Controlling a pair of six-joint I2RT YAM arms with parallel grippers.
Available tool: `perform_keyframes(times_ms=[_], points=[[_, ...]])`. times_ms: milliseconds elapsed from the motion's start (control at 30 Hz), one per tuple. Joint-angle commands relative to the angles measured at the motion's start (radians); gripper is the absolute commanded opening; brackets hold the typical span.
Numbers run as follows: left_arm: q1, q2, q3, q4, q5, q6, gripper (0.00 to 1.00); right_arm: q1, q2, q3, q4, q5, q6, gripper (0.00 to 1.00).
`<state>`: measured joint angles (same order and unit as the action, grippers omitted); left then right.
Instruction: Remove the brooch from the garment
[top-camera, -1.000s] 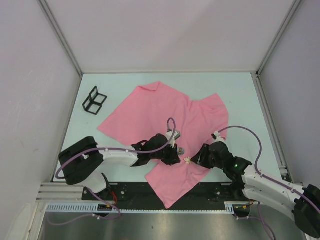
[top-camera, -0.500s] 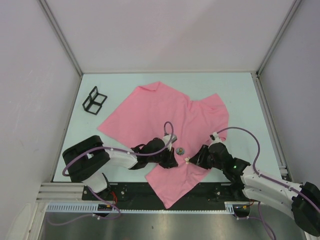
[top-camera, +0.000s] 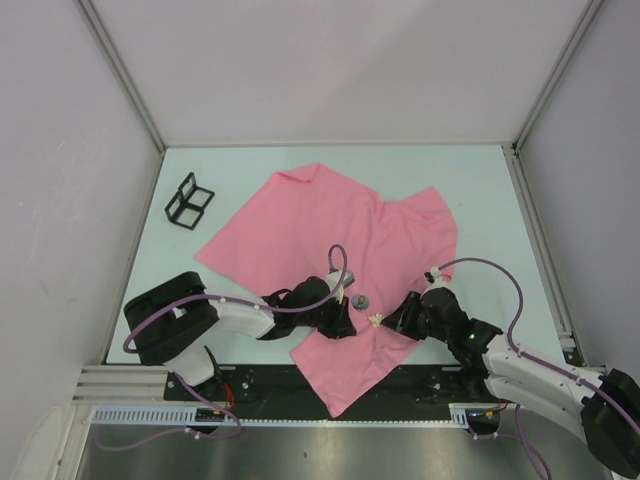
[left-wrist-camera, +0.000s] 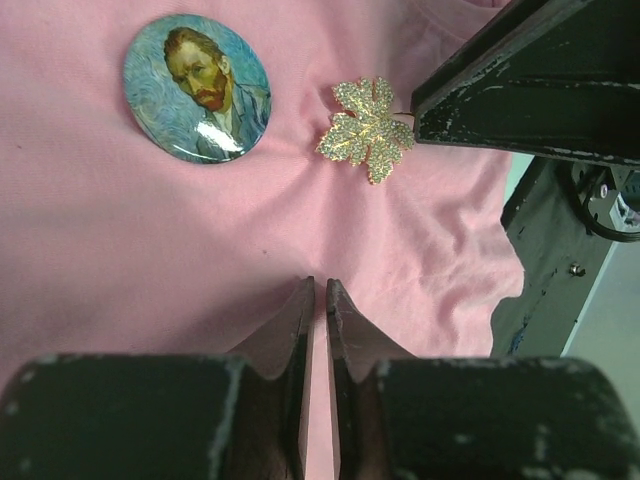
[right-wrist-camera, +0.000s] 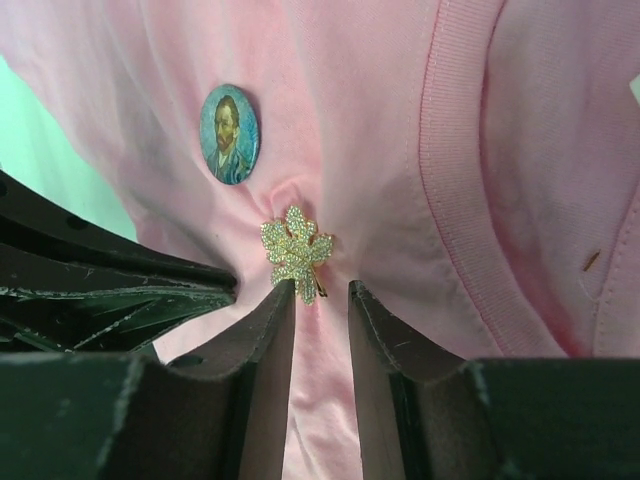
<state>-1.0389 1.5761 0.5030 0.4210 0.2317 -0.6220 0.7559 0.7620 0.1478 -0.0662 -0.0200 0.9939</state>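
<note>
The pink garment lies spread on the table. A gold leaf-shaped brooch is pinned to it near its front edge and also shows as a small sparkle, the brooch, between the two arms. My right gripper is open, its left fingertip touching the brooch's lower end and its right fingertip clear of it. My left gripper is shut on a pinch of the garment a little short of the brooch. From above, the left gripper and right gripper face each other across the brooch.
A round portrait badge is pinned just beside the brooch, the same badge seen from above. The ribbed collar band runs to the right of the brooch. A black wire stand sits at the table's far left. Frame posts line the table's sides.
The right gripper has narrowed. The left gripper has shifted slightly toward the near edge.
</note>
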Motion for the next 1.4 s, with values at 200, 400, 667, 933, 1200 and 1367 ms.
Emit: perform_keyframes(times_ms=[200, 400, 667, 933, 1200, 1367], points=[[-0.023, -0.034, -0.021, -0.014, 0.018, -0.010, 0.13, -0.038, 0.056, -0.039, 0.175, -0.044, 0.029, 0.24], [-0.024, -0.039, -0.029, -0.021, 0.012, -0.013, 0.12, -0.053, 0.071, -0.054, 0.220, -0.089, 0.038, 0.20], [-0.030, -0.034, -0.034, -0.016, 0.012, -0.018, 0.11, -0.073, 0.097, -0.070, 0.272, -0.147, 0.060, 0.08], [-0.039, -0.037, -0.040, -0.013, 0.014, -0.025, 0.11, -0.076, 0.122, -0.111, 0.374, -0.162, 0.136, 0.00], [-0.046, -0.031, -0.047, -0.001, 0.014, -0.033, 0.11, -0.086, 0.191, -0.180, 0.564, -0.187, 0.213, 0.00], [-0.047, -0.037, -0.052, 0.002, 0.011, -0.038, 0.11, -0.084, 0.256, -0.194, 0.646, -0.202, 0.242, 0.00]])
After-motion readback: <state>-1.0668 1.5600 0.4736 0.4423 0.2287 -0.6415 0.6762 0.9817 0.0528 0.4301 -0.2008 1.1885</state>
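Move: The brooch sits only about 2 cm left of the right hand, 1 cm ahead and 1 cm lower. The portrait badge lies roughly 5 cm ahead and 5 cm left of that hand. From the left hand, already closed down at the garment, the brooch is some 5 cm to the right and 3 cm ahead. Right fingers shut on the brooch, drawing it about 3 cm left, finally up and forward; left still holds garment. ##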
